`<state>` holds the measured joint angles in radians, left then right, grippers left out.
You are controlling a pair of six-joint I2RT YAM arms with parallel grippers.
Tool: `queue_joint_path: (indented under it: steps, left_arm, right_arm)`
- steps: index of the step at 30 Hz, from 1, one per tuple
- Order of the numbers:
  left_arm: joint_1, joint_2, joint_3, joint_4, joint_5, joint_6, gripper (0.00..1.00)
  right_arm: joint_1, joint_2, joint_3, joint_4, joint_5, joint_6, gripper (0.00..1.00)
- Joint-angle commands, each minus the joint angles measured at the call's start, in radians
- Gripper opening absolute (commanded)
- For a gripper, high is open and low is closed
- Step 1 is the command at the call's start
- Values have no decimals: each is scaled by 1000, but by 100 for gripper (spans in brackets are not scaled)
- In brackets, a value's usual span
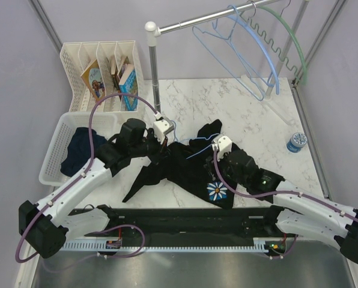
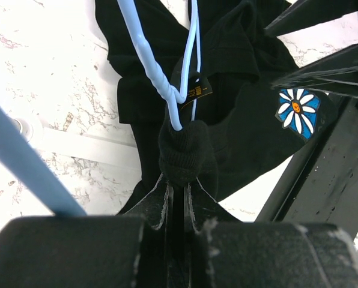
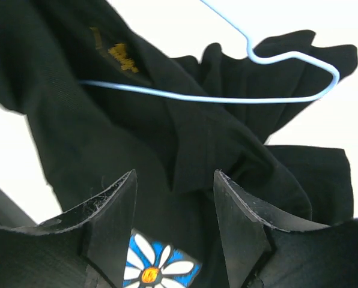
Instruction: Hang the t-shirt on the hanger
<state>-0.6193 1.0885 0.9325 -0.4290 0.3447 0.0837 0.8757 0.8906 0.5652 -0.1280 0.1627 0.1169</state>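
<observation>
The black t-shirt [image 1: 179,168] lies crumpled on the marble table, its daisy print [image 1: 215,191] toward the near edge. The thin light-blue wire hanger [image 1: 198,149] rests across the shirt's upper part. My left gripper [image 1: 163,147] is shut on a bunched fold of the t-shirt [image 2: 182,150]. The hanger's twisted neck [image 2: 174,96] ends above that fold, and one arm runs down into it. My right gripper [image 3: 174,177] stands open just above the shirt, nothing between its fingers, with the daisy [image 3: 155,270] below them and the hanger's loop [image 3: 275,99] further out.
A white basket [image 1: 53,159] holding a dark navy garment [image 1: 80,150] sits at the left. Behind it stands a white file organiser [image 1: 104,66] with books. A rail on a pole [image 1: 153,66] carries blue [image 1: 251,54] and green [image 1: 293,42] hangers. A small blue jar [image 1: 297,142] stands at the right.
</observation>
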Motion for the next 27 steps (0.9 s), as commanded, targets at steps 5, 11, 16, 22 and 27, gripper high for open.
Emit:
queue_joint_path:
  steps: [5,11,16,22,27]
  left_arm:
    - [3,-29,43,67,5,-38,2]
    - [3,-42,42,70,10,-48,2]
    - [6,-45,40,67,-7,-56,2]
    - [10,-91,16,53,28,-27,2]
    - [42,-131,11,9,60,-36,2]
  right_arm:
    - [26,146,18,200,210,0,57]
    - [25,241,38,225,224,-57,59]
    - [25,215,-11,248,183,-94,63]
    - [-39,174,-45,211,244,-109,21]
    - [-136,136,-36,157,173,-143,0]
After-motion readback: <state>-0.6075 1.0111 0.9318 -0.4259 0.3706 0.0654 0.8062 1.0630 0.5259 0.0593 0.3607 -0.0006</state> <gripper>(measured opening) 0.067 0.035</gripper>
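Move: The near-right edge of the t-shirt's neck opening lies about 4 cm ahead of the open right fingers and 3 cm below them. From that hand, the free end of the blue hanger, still outside the shirt, is some 9 cm ahead and 3 cm to the right at nearly the same height. The flower patch lies roughly 8 cm back, 2 cm right and 6 cm lower. From the left hand, the neck edge is about 17 cm right, 2 cm ahead and 5 cm lower. The right hand, open at first, reaches forward about 4 cm and sinks some 3 cm to the near edge of the neck opening beside the hanger's free end, turning slightly clockwise, then shuts to pinch the cloth while drawing roughly 3 cm to the right and a little farther forward. The left hand keeps its pinch on the bunched collar with the hanger's other shoulder inside, waits nearly still, then rises about 2.5 cm, mostly as the right fingers close. ##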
